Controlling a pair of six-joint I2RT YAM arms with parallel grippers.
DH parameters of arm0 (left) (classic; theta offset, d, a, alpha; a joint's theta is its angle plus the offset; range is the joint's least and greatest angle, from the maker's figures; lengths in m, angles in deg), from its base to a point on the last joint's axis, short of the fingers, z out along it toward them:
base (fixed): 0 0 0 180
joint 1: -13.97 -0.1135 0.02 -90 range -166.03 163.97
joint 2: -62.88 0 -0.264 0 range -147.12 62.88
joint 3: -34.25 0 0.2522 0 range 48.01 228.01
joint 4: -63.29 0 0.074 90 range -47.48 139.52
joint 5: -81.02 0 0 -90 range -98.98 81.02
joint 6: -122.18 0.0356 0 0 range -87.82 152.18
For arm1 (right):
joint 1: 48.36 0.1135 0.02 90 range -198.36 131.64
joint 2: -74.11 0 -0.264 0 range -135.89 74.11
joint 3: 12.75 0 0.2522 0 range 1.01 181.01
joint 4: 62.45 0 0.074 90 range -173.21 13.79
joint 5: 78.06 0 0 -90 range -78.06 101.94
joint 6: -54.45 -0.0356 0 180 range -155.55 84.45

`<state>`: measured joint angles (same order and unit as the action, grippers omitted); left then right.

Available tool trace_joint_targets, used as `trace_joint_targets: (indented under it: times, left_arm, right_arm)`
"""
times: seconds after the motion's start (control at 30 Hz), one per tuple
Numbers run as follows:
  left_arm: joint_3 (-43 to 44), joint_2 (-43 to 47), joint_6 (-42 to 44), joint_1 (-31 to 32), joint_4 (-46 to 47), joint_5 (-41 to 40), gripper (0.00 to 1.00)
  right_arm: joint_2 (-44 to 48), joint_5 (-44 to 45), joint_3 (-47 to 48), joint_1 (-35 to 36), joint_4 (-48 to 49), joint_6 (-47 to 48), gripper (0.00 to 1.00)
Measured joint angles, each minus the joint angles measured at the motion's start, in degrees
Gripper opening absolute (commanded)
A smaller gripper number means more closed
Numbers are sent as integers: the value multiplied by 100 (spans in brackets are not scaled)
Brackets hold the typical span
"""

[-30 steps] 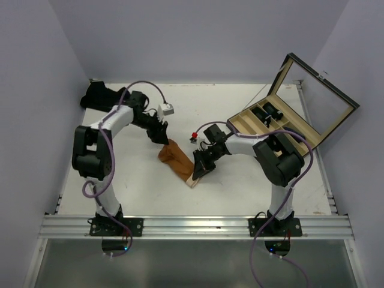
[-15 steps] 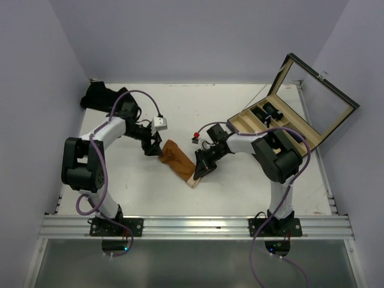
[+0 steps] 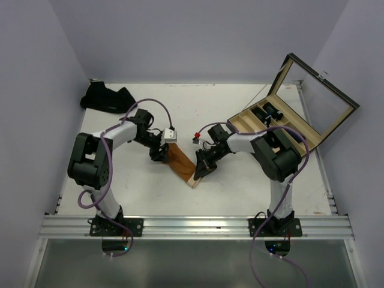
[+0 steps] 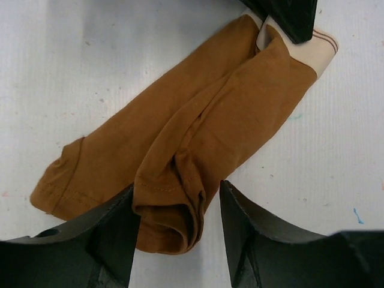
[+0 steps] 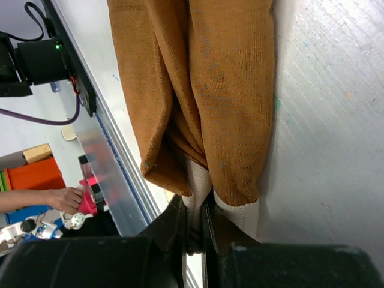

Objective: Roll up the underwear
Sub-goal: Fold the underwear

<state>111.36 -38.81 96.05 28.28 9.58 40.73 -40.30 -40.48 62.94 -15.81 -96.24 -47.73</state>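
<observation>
The rust-orange underwear (image 3: pixel 180 161) lies folded into a long strip on the white table, slanting from upper left to lower right. Its far end is curled into a small roll (image 4: pixel 174 222). My left gripper (image 3: pixel 161 154) is open at that end, and its fingers (image 4: pixel 114 234) straddle the roll (image 4: pixel 178 201). My right gripper (image 3: pixel 198 169) is shut on the cream waistband (image 5: pixel 240 213) at the near end, with the band pinched between its jaws (image 5: pixel 195 210). The orange cloth (image 5: pixel 204 78) stretches away from it. More dark underwear (image 3: pixel 105 97) lies heaped at the back left.
A wooden compartment box (image 3: pixel 282 123) stands at the right with its glass lid (image 3: pixel 321 99) raised and dark rolls in its back cells. A small red-topped object (image 3: pixel 194 134) sits near the right wrist. The metal rail (image 3: pixel 192 227) runs along the near edge.
My left gripper has come down and toward the near edge onto the strip's far end, and its jaws now straddle the curl. The right gripper has kept its hold and place.
</observation>
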Motion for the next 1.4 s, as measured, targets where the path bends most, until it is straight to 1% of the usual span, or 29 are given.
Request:
trace_joint_targets:
  times: [0.03, 0.1, 0.13, 0.2, 0.23, 0.37, 0.47, 0.57, 0.7, 0.83, 1.0, 1.2, 1.4]
  left_arm:
    - [0, -74, 2, 4, -4, -28, 42]
    - [2, -203, 4, 4, -24, -76, 29]
    - [9, -243, 9, 2, -52, -98, 19]
    - [74, -269, 33, 2, -179, -111, 10]
    - [168, -269, 61, 2, -304, -96, 0]
    - [1104, -479, 105, 4, -1008, 111, 0]
    - [2076, -966, -85, 33, -1580, 361, 0]
    - [2592, -1499, -407, 85, -1895, 450, 0]
    - [2699, -2074, -1019, 92, -1875, 354, 0]
    - [2710, -2527, -1810, 92, -1620, 157, 0]
    - [2719, -2577, -2549, 83, -1399, 153, 0]
    - [2638, -2583, -2789, -11, -1322, 234, 0]
    - [2588, -2586, -2881, -151, -1333, 269, 0]
  right_arm:
    - [-4, -7, 0, 0, 2, 2, 0]
    - [-28, -42, 2, -4, 9, 4, 0]
    - [-50, -87, 9, -9, 9, 7, 0]
    - [-85, -160, 13, -15, 9, 24, 0]
    - [-101, -179, 22, -17, 4, 48, 0]
    - [-199, -319, 96, -26, -61, 166, 0]
    - [-271, -404, 170, -26, -96, 269, 0]
    - [-308, -431, 212, -26, -125, 332, 0]
    - [-310, -435, 214, -26, -155, 369, 0]
    - [-310, -437, 205, -31, -173, 380, 0]
    - [-273, -470, 129, -61, -173, 367, 0]
    - [157, -170, -192, -144, -136, 323, 2]
    - [356, -68, -245, -188, -24, -94, 0]
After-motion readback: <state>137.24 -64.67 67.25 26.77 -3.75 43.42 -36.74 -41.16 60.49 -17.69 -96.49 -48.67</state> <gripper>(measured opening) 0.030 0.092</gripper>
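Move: Just to the right of the left hand, some 2 cm off and about 2 cm lower, the raised brown flap of the underwear stands between its open fingertips. The garment's flat far end lies about 5 cm ahead and 3 cm right, some 4 cm down; the cream waistband is roughly 14 cm right and 9 cm back. From the right hand, which holds that waistband between its fingers, the flap is about 14 cm left and 8 cm ahead. Shutting its fingers on the raised flap, the left hand pinches it, lifts and carries it about 4 cm forward and a little right, then lowers it some 7 cm onto the far side of the underwear while the wrist rolls some 40 degrees, far side down. The right hand keeps its grip on the waistband, nearly still, easing only about 1 cm right and up at the end. ##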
